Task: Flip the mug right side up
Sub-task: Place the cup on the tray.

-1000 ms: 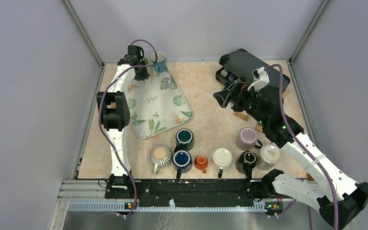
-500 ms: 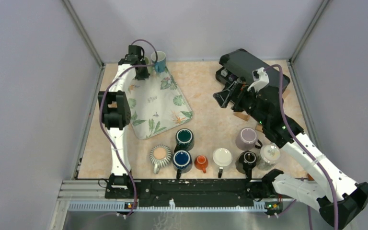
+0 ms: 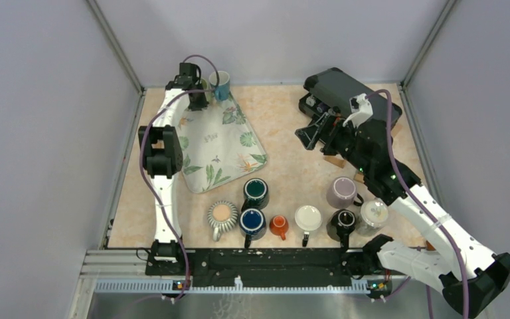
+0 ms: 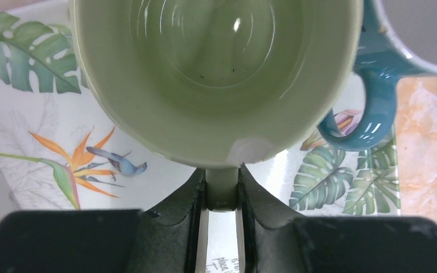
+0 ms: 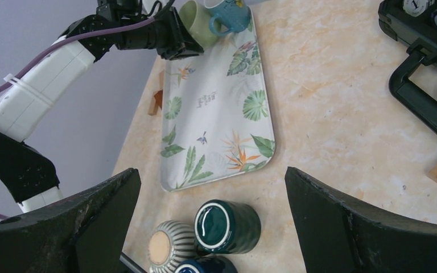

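Observation:
A pale green mug (image 4: 216,74) fills the left wrist view, its mouth turned toward that camera. My left gripper (image 4: 223,182) is shut on its handle. In the right wrist view the green mug (image 5: 196,23) hangs tilted on its side over the far end of the leaf-print tray (image 5: 222,114), next to a blue mug (image 5: 227,10). From above, the left gripper (image 3: 196,93) covers most of the green mug, and the blue mug (image 3: 220,85) stands just right of it. My right gripper (image 5: 210,170) is open and holds nothing, hovering over the table at the right (image 3: 312,133).
Near the front edge stand a striped mug (image 3: 221,214), a teal mug (image 3: 255,191), a dark blue mug (image 3: 252,220), a small orange mug (image 3: 279,226), a white mug (image 3: 307,218), a black mug (image 3: 342,222) and a lilac mug (image 3: 340,191). A black case (image 3: 342,90) lies at the back right.
The left arm's elbow has drifted slightly to the right. The green mug stays in the left gripper's grip, and the right arm has not moved.

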`<state>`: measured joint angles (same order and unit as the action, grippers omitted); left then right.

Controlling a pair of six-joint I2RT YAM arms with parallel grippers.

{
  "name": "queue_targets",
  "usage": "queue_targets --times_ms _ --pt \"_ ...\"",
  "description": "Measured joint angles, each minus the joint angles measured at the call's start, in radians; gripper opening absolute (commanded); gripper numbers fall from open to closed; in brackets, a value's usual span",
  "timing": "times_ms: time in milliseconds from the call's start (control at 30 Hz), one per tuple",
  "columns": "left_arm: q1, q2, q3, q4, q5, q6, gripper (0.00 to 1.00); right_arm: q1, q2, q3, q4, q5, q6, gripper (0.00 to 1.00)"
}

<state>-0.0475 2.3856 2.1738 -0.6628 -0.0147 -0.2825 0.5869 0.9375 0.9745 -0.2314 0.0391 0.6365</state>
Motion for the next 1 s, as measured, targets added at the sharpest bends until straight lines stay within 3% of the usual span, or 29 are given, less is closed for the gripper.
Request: queue_targets --times_ms 400,600,833,1000 --pt "0.0 0.0 0.042 0.052 0.029 -0.004 0.33 0.0 0.001 0.0 0.0 -0.008 0.0 0.99" --pt "0.0 0.0 0.054 0.055 0.032 -0.005 0.41 0.0 0.003 0.0 0.0 -0.016 0.0 0.99" --pt "0.0 -0.022 0.042 0.063 0.029 -0.005 0.63 0.0 0.037 0.001 -0.005 -0.026 -0.009 0.99" --pt "-0.002 -0.184 -0.125 0.106 0.044 -0.011 0.82 0.0 0.108 0.01 -0.059 -0.027 -0.035 0.99"
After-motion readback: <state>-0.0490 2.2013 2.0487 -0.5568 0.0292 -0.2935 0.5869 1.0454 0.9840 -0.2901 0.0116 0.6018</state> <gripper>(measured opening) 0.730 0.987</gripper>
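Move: The left hand already grips the green cup's handle. The cup's middle is about 6 cm ahead, level with the hand and not off to either side, and the cup is upright at the tray's far end. The blue mug is about 9 cm to this hand's right and 8 cm ahead, the tray's middle some 14 cm back, 3 cm right and 6 cm down. From the empty right hand the green cup is roughly 37 cm ahead, 45 cm left and 23 cm lower. The left hand lets go of the green cup's handle, first slackening its fingers a little while easing some 2 cm forward and 3 cm up, then opening them to about three quarters as it climbs faster and draws back 2 to 3 cm, ending about 7 cm higher and clear of the handle, fingertips tilted outward by some 10 degrees. Late on, the right hand, empty and wide open, starts sinking over the open table, about 5 cm down with its fingertips tipping downward and a slight drift forward and left. ##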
